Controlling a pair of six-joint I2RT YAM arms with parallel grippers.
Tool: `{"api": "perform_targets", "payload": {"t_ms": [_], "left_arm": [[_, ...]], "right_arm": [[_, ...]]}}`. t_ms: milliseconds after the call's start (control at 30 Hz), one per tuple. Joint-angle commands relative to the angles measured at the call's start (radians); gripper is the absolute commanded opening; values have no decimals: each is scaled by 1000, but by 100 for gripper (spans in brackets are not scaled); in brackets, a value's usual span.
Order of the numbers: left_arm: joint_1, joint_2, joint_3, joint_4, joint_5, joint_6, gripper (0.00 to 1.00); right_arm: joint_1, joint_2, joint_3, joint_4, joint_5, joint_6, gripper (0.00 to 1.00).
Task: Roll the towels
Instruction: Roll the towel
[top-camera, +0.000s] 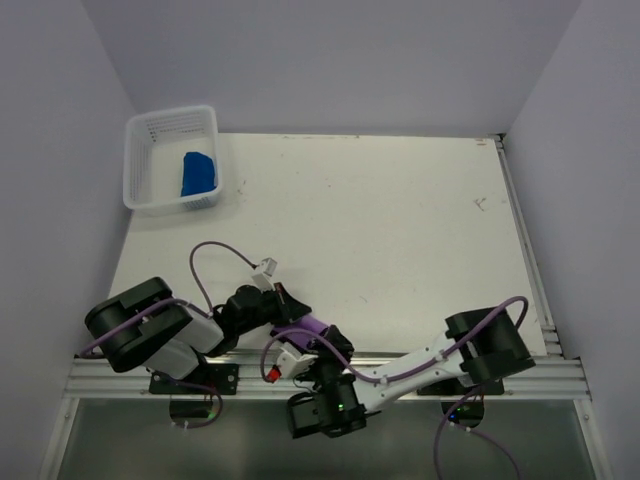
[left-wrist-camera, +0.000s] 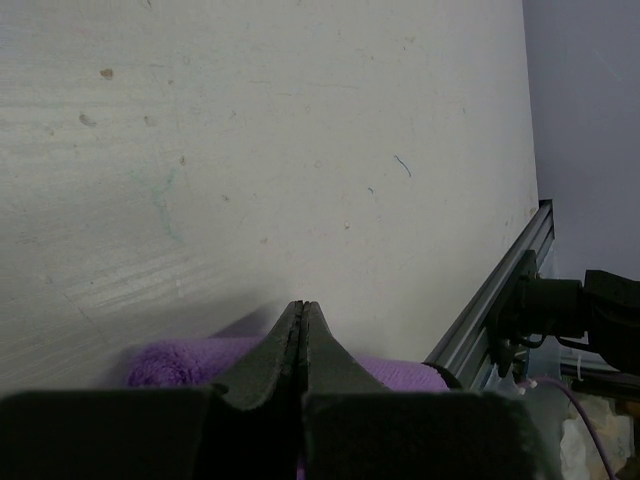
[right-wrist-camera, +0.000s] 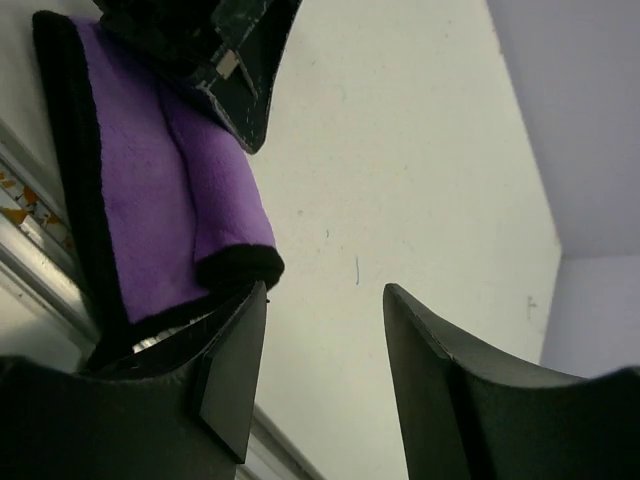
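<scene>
A purple towel (top-camera: 318, 327) with a black hem lies folded at the table's near edge, mostly hidden under both grippers in the top view. My left gripper (left-wrist-camera: 302, 305) is shut, its tips resting on top of the purple towel (left-wrist-camera: 170, 360). In the right wrist view the purple towel (right-wrist-camera: 150, 190) shows a rolled end with the left gripper's fingers (right-wrist-camera: 230, 60) on it. My right gripper (right-wrist-camera: 325, 288) is open and empty, its left finger beside the towel's hemmed end. A bright blue towel (top-camera: 198, 174) lies bunched in the basket.
A white mesh basket (top-camera: 150, 130) stands at the table's far left corner. An aluminium rail (top-camera: 400, 365) runs along the near edge right beside the purple towel. Grey walls enclose the table on three sides.
</scene>
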Motion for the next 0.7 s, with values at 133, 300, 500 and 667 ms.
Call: {"api": "perform_targets", "payload": {"t_ms": [133,300,500,667], "left_arm": [[0,-26,-56,-60,-74,59,0],[0,-73,-59,-53,-80,71,0],[-2,-115,-90,-48,-125,103,0],[0,-98,-103,-37,-140,105,0]], "right_arm": [[-28,-374,-198,231,-259,60,59],[-340,-708,-454,554,-692,127,53],[-620,-720,-522,690,-1007,277,52],[-799,-643,-634,908,-1266,460,51]]}}
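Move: Close by the left fingertips lies the half-rolled purple towel, its middle about 5 cm back, 1 cm left and 1 cm below them; the table's near edge runs some 9 cm behind that hand. From the open right hand, the towel's middle lies roughly 4 cm ahead, 5 cm left and 9 cm below. The left gripper's tips are about 9 cm ahead of the right hand, 4 cm left and 9 cm lower. Swinging clear above the towel, the already open right hand first drifts right and a little back, then sweeps forward, ending about 8 cm farther out and 3 cm to the right, past the roll's right end. Its wrist rolls left side up and tips down, some 80 degrees in all; late on it sinks and eases back left. The shut left fingers rise about 1.5 cm and edge as far forward over the roll. ##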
